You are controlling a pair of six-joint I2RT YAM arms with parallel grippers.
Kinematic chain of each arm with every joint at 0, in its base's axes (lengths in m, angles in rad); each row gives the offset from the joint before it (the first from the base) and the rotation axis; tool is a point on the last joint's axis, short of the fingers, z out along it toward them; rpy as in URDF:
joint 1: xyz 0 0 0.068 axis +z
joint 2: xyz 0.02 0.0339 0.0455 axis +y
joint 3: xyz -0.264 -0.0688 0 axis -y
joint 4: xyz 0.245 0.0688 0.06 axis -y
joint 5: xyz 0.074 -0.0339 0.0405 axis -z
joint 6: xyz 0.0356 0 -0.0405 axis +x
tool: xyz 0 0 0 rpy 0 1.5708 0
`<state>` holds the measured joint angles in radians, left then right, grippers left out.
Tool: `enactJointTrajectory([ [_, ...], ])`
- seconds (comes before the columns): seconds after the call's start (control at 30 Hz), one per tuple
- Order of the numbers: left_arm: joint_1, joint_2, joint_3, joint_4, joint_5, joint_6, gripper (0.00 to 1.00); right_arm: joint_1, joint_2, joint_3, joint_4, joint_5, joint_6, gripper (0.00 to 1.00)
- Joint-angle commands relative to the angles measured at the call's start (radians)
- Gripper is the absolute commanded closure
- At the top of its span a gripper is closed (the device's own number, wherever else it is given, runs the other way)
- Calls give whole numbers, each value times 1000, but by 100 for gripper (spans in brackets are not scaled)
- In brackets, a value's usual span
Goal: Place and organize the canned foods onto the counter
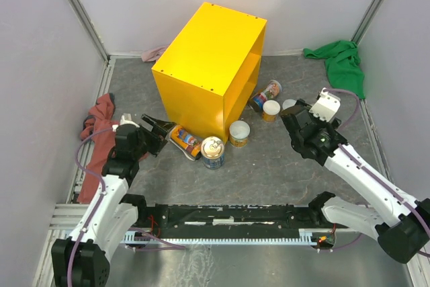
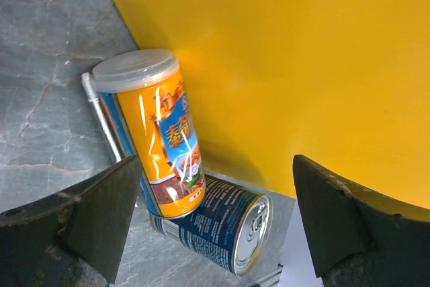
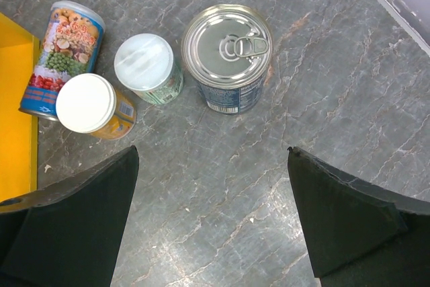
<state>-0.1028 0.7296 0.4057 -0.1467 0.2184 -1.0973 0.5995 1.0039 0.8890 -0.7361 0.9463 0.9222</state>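
The yellow counter [image 1: 208, 45] stands mid-table, and nothing is on its top. An orange can [image 1: 183, 138] lies at its near corner against a blue silver-topped can [image 1: 213, 152]; a short white-lidded can [image 1: 240, 132] stands beside them. My left gripper [image 1: 158, 128] is open just left of the orange can [image 2: 156, 139], which rests against the blue can [image 2: 215, 223]. My right gripper [image 1: 293, 120] hangs open above the floor. Ahead of it [image 3: 211, 152] stand a blue can [image 3: 227, 48] and two white-lidded cans [image 3: 144, 65] [image 3: 87, 102], with a tall can [image 3: 62, 52] lying by the counter.
A green cloth [image 1: 342, 62] lies at the back right, a red cloth [image 1: 101, 115] at the left wall and a pink one [image 1: 153, 53] behind the counter. Grey walls close in three sides. A black rail [image 1: 228, 216] runs between the arm bases.
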Motion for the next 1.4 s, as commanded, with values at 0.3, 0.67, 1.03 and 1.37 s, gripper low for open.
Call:
enactJointTrajectory([
  [0.3,-69,133,-1,6,-138,-104,1,27,43,54,-72,29,89,0],
  [0.67,-105,280,39,54,-180,-100,1,26,52,63,-61,-2,78,0],
  [1.03,-128,347,93,77,-231,-63,1,27,28,35,4,-39,46,0],
  [1.37,-159,462,126,85,-250,-13,1,27,44,23,29,-62,44,0],
])
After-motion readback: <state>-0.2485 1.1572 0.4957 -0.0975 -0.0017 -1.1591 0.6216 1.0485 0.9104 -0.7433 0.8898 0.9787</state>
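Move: The orange can lying against the yellow box is about 6 cm right of the left hand, perhaps 2 cm ahead and some 10 cm below. The upright blue can beyond its lower end is roughly 15 cm right of that hand, 3 cm back and 9 cm below. The box's middle lies some 19 cm ahead and 14 cm right, near hand height. From the right hand the orange can is around 42 cm left, 3 cm back and 16 cm below. Heading for the orange can, the left hand sinks almost straight down by about 8 cm, its fingers wide open and tipping some 15 degrees farther downward, then pushes nearly 3 cm forward and slightly right beside the yellow box. The right hand, empty and open, sinks about 1 cm and then drifts 2 cm left. ##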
